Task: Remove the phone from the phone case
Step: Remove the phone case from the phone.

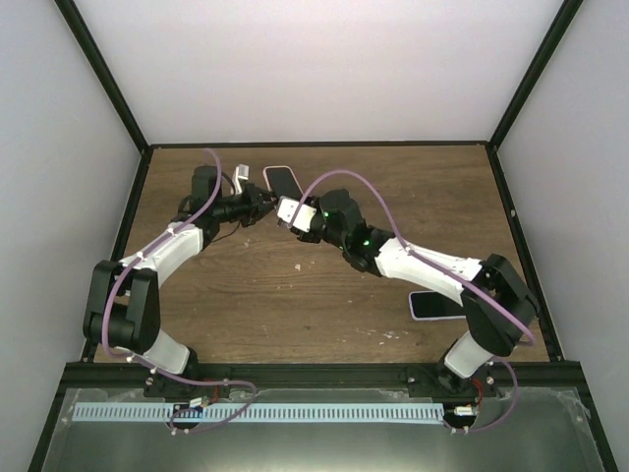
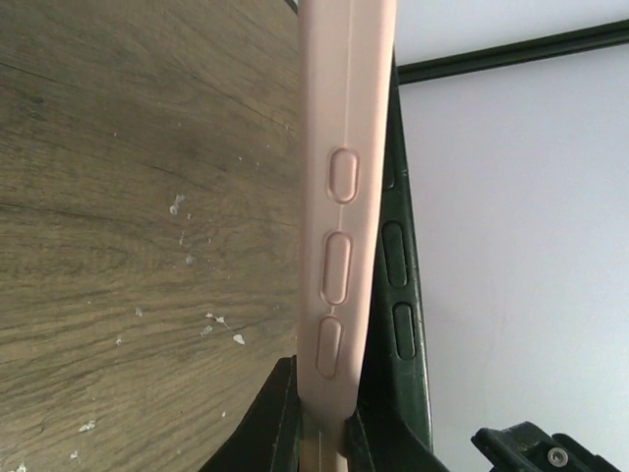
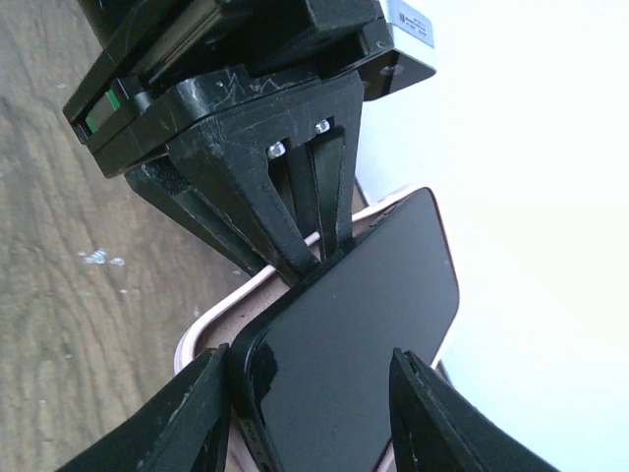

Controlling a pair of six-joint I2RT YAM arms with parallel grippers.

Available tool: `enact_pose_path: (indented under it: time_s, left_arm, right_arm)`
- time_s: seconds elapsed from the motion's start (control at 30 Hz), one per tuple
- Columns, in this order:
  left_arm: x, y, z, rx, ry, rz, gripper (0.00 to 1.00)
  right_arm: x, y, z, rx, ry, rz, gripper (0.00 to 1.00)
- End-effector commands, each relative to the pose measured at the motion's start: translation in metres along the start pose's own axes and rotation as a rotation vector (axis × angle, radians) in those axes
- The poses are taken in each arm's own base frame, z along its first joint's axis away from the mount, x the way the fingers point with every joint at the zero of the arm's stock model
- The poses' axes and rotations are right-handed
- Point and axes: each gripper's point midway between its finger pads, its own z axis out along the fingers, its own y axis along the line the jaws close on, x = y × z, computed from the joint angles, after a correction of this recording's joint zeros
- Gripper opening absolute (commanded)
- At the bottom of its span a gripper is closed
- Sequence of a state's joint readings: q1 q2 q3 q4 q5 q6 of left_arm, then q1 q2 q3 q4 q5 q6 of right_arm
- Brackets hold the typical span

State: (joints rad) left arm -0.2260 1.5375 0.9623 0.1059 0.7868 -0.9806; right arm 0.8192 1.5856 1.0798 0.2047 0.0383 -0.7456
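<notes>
The black phone (image 3: 364,315) sits partly lifted out of its pink case (image 3: 211,329); one corner of the phone is out of the case's rim. In the top view both (image 1: 283,180) are held up at the back middle of the table. My left gripper (image 2: 322,393) is shut on the pink case's edge (image 2: 339,226), with the dark phone (image 2: 395,265) beside it on the right. My right gripper (image 3: 310,359) is shut across the phone's width, one finger on each long edge. The two grippers (image 1: 260,205) (image 1: 284,210) meet just below the phone.
A second phone (image 1: 437,306) lies flat on the wooden table (image 1: 265,295) at the right, partly under my right arm. Dark frame rails and white walls ring the table. Small white specks lie on the wood (image 2: 197,324).
</notes>
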Motion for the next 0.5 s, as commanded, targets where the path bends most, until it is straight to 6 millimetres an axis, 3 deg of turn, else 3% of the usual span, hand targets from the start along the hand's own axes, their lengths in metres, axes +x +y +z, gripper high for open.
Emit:
enact_pose_path:
  time_s: [0.0,0.3,0.47]
  left_arm:
    - [0.015,-0.025,-0.003,0.1,0.069,0.041,0.0]
    - [0.016,-0.026,-0.004,0.106,0.071,0.042,0.0]
    - [0.017,-0.024,-0.004,0.099,0.07,0.038,0.0]
  right_arm:
    - [0.008,-0.05,0.002,0.261,0.028,-0.075,0.37]
    - [0.014,-0.051,0.009,0.334,0.022,-0.161,0.2]
    - [-0.008,-0.072,0.001,0.384,-0.011,-0.15,0.06]
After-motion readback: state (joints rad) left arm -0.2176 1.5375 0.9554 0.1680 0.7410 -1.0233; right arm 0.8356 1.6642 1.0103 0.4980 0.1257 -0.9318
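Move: The phone already sticks partly out of its case; its near end lies between the right hand's part-open fingers, and its middle is about 4 cm ahead, 3 cm left and level with that hand. The phone case lies just behind it, about 5 cm ahead and 4 cm left. The second phone lies on the table some 20 cm back, 32 cm right and 22 cm below. From the left hand, already pinching the case's rim, the phone's middle is about 2 cm ahead and 2 cm right. The right hand eases about 1.5 cm forward and a little left, tipping its fingers upward by some 13 degrees as they close from part-open to nearly shut, pinching the phone's bare near edge between the pads. The left hand keeps its pinch on the case's side rim and drifts about a centimetre forward, also slightly left and up, barely turning, so that the case travels along with the phone while the right hand levers the phone's near end away from the case. ##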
